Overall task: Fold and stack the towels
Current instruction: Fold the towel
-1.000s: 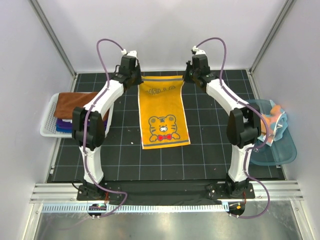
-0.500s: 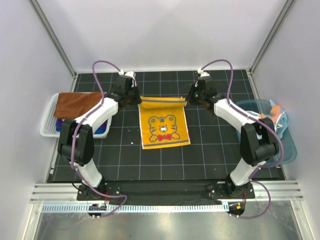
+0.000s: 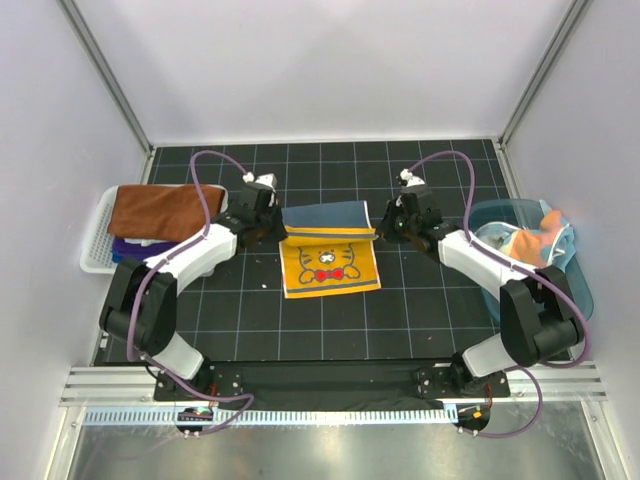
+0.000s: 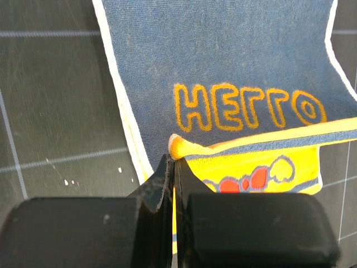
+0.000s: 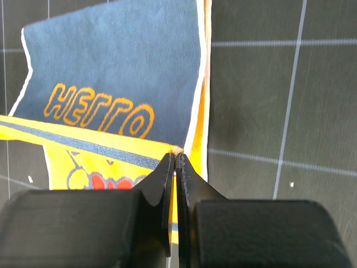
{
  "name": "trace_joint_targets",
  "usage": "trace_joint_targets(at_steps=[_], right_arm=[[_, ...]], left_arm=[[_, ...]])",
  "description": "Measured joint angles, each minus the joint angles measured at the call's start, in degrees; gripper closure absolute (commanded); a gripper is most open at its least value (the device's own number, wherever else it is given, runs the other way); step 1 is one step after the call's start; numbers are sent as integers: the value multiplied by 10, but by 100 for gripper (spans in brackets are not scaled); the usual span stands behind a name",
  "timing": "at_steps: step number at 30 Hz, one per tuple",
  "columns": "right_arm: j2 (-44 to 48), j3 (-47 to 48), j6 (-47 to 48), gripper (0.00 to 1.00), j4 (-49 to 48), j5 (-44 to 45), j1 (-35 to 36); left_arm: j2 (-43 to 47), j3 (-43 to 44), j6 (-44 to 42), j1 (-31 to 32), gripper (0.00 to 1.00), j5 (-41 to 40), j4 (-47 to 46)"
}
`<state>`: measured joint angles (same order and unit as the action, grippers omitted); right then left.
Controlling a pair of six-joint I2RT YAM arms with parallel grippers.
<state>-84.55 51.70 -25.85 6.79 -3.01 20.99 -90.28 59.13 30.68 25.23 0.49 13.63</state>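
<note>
A yellow towel (image 3: 330, 265) with a tiger face lies at the middle of the black grid mat. Its far part is lifted and turned over toward me, so the blue underside (image 3: 325, 217) with orange lettering shows. My left gripper (image 3: 272, 228) is shut on the towel's left far corner (image 4: 177, 146). My right gripper (image 3: 386, 226) is shut on the right far corner (image 5: 177, 151). In the left wrist view the gripper (image 4: 174, 161) pinches yellow cloth between closed jaws. The right wrist view shows the same at its gripper (image 5: 175, 159). Both grippers hang just above the towel's lower layer.
A white slatted basket (image 3: 90, 250) stands at the left edge, with a rust brown towel (image 3: 152, 208) folded on top of purple and blue ones. A teal round tub (image 3: 565, 300) at the right holds crumpled orange and light blue towels (image 3: 540, 235).
Both grippers have come from the far edge of the mat toward me, carrying the towel's far corners. The yellow face has shortened and the blue underside has turned up.
</note>
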Motion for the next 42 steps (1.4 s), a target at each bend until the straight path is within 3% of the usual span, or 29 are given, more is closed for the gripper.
trace_joint_targets(at_steps=[20, 42], right_arm=[[105, -83, -16, 99, 10, 47, 47], [113, -144, -37, 99, 10, 61, 76]], left_arm=[[92, -90, 19, 39, 100, -16, -3], [104, -156, 39, 73, 100, -24, -15]])
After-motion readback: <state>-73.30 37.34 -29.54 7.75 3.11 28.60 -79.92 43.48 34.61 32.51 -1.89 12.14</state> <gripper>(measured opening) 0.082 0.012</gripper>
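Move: The towel's near left corner, where the left hand's corner of the held yellow edge is being taken, lies about 14 cm back, level sideways and some 7 cm below; the tiger face is 4 cm back and 12 to the right, the far left fold corner 9 cm ahead. For the right hand the near right corner is about 13 cm back and 7 below; the face lies 4 cm back, 13 to the left, and the far right fold corner is 9 ahead, 3 left. The towel's raised yellow edge, still pinched at its two corners, is carried back towards the near hem by both hands together, about 8 cm. They travel nearly level at first, rising barely a centimetre, then sink as they go on back, ending some 3.5 cm lower; the fingers stay shut on the corners. ##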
